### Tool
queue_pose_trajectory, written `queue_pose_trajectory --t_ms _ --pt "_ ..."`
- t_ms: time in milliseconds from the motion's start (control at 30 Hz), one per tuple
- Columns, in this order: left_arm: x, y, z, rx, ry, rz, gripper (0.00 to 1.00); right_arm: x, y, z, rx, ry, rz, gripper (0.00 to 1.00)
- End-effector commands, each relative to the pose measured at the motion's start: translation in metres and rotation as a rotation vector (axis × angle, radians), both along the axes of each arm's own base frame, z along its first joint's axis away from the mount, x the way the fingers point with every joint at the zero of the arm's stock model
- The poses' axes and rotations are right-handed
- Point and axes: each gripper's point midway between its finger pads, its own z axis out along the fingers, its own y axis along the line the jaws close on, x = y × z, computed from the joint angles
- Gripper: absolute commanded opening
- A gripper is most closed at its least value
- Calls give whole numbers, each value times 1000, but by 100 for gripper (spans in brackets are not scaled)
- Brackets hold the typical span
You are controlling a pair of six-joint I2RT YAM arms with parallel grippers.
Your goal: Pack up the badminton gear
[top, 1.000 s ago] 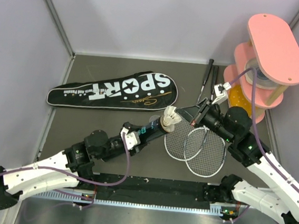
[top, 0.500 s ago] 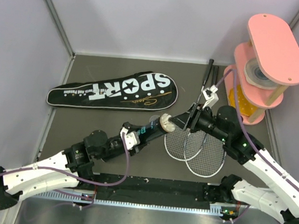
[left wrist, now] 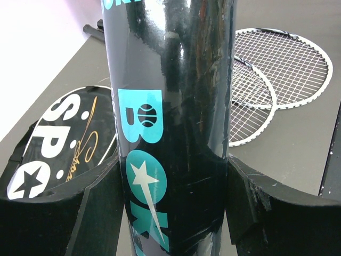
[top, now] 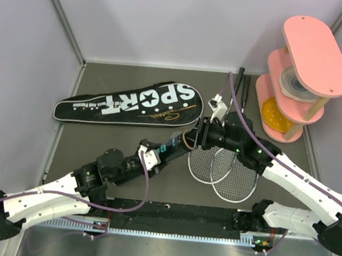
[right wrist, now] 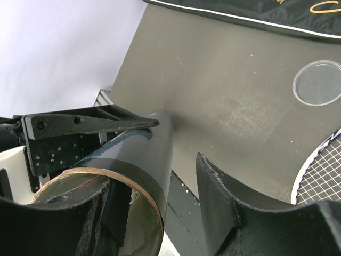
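Observation:
My left gripper (top: 150, 153) (left wrist: 173, 160) is shut on the long black shuttle tube (top: 168, 147) (left wrist: 170, 106), holding it slanted above the table with its open end up and to the right. My right gripper (top: 199, 134) (right wrist: 154, 170) stands open at that mouth, one finger inside the rim and the other outside. White feathers of a shuttlecock (right wrist: 139, 230) show inside the tube. Two silver-framed rackets (top: 224, 169) (left wrist: 277, 69) lie overlapped on the table under the right arm. The black "SPORT" bag (top: 131, 103) (left wrist: 58, 138) lies flat at the back left.
A pink tiered stand (top: 303, 74) fills the back right corner, next to the rackets' black handles (top: 238, 86). A clear round lid (right wrist: 318, 82) lies on the table between bag and rackets. Grey walls close in the table's left, back and right.
My right gripper moved left to the tube's mouth and opened. The shuttlecock it held at the mouth is now inside the tube. The left arm has held still.

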Motion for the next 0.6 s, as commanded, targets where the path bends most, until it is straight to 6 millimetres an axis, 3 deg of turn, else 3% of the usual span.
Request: queue_pose_trajectory --t_ms 0,167,233,267,300,433,467,567 --pt "-7 -8 49 -133 -71 -51 18 -5 1 27 23 -86 18 50" --pt "-4 -5 51 -141 -76 -30 18 -3 -34 49 59 -196 -108 55" --pt "-5 -5 54 -146 -79 -31 18 -5 -56 68 126 -251 -195 59" --pt "-5 -4 56 -151 -82 -28 18 6 -71 57 118 -237 -306 60" --pt "-4 -3 57 -156 -87 -24 19 4 -87 65 159 -253 -361 62" --pt "3 6 61 -169 -95 39 18 19 -123 34 172 -210 -588 70" --pt "6 9 62 -170 -98 59 18 25 -130 16 149 -187 -648 70" --pt "10 17 69 -193 -113 104 18 37 -134 -13 66 -143 -712 70"
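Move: From the right hand, the mouth of the shuttlecock tube is right at the fingers, its middle some 3 cm back, 2 cm left and 2 cm lower. The clear lid lies about 13 cm ahead and 4 cm left; the left racket head about 4 cm ahead and 9 cm right; both are some 22 cm down. For the left hand, which grips the tube, the mouth is around 4 cm ahead, 10 cm right and 7 cm higher. Rightward and at first up, the right hand draws its finger out of the tube mouth and swings away over the racket heads, about 12 cm in all, speeding up; it climbs some 5 cm, then starts to sink. Its fingers spread wider while the wrist turns about 30 degrees clockwise and tips up a little. The left hand keeps its grip on the tube, easing up a centimetre or so. ##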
